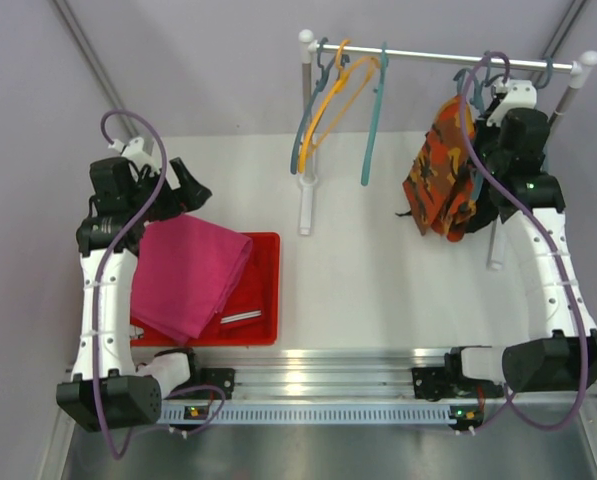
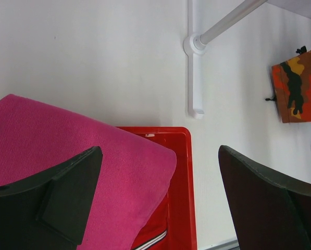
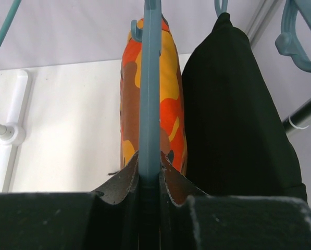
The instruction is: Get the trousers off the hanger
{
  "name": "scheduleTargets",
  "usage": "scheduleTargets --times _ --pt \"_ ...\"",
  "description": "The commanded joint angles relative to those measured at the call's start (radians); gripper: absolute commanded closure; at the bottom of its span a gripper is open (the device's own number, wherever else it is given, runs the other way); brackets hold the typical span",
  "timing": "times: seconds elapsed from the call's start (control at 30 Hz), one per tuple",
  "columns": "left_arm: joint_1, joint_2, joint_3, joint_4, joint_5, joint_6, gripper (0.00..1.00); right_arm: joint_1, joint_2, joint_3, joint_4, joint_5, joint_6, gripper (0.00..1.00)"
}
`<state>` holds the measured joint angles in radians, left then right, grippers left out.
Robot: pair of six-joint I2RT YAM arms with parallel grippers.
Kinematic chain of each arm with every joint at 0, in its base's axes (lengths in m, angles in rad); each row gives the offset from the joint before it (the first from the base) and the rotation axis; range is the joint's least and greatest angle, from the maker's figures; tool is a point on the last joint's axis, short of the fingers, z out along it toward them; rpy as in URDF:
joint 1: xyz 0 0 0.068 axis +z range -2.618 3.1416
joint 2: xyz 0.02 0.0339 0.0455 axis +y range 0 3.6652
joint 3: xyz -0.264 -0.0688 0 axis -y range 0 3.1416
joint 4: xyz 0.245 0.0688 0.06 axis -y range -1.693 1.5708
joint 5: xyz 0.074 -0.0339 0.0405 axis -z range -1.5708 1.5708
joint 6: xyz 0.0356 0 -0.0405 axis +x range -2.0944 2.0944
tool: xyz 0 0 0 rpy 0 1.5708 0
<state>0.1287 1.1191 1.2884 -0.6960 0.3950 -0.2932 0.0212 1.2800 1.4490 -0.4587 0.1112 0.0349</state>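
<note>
On a teal hanger (image 3: 150, 78) at the right end of the rail (image 1: 448, 57) hang the orange camouflage trousers (image 1: 440, 175) (image 3: 171, 94). Plain black trousers (image 3: 233, 114) hang just beside them. My right gripper (image 3: 150, 161) is shut on the teal hanger's sloping front arm, which is pinched between both fingers (image 3: 121, 182). The magenta pink trousers (image 1: 188, 272) (image 2: 129, 166) lie folded over a red bin (image 1: 263, 290), with red trousers (image 2: 155, 229) under them. My left gripper (image 2: 159, 149) hovers open above the bin, holding nothing.
Three bare hangers, one orange (image 1: 333, 100) and two teal (image 1: 373, 120), hang at the left end of the rail. The rack's white post and foot (image 2: 194, 78) stand on the table between the bin and the hanging clothes. The right post (image 1: 568, 100) is close behind my right arm.
</note>
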Motion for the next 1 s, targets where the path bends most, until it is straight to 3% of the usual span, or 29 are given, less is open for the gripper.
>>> scheduleTargets --times 0.0,0.2,0.43,0.6,0.97 --pt "-0.003 -0.021 0.061 0.039 0.001 -0.003 0.02 -0.014 -0.033 0.154 0.077 -0.001 -0.013 1.00" --pt "-0.004 -0.028 0.133 0.036 0.048 0.006 0.02 -0.012 -0.033 0.299 0.015 -0.028 0.033 1.00" --pt "-0.003 -0.051 0.215 0.029 0.087 -0.001 0.02 -0.013 -0.090 0.309 0.019 -0.062 0.057 1.00" --pt "-0.018 -0.061 0.253 0.029 0.211 -0.024 0.02 -0.014 -0.132 0.321 -0.004 -0.097 0.083 1.00" --pt "-0.310 -0.058 0.359 0.004 0.202 -0.033 0.03 -0.013 -0.298 0.179 -0.047 -0.197 0.142 1.00"
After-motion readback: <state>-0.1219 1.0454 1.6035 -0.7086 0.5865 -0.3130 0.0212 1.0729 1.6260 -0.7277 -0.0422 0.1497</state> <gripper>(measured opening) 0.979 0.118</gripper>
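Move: From the right hand, already shut on the near end of the blue hanger, the camouflage trousers' middle is roughly 7 cm ahead, 4 cm left and 10 cm below. The black trousers are about 8 cm ahead, 6 cm right and 9 cm below; the empty teal hanger hangs level, some 18 cm left and 3 cm ahead. From the left hand the camouflage trousers are about 15 cm ahead, 42 cm right, 5 cm below; the pink trousers lie 25 cm below, 8 cm back and 4 cm left. Up first, then mostly back, with a slight drift left, the right hand keeps its grip on the blue hanger and draws it away from the rack, about 9 cm each way. The open left hand rises some 15 cm, then swings right and back towards the camouflage trousers, its fingers tipping up and turning clockwise by about 20 degrees. ##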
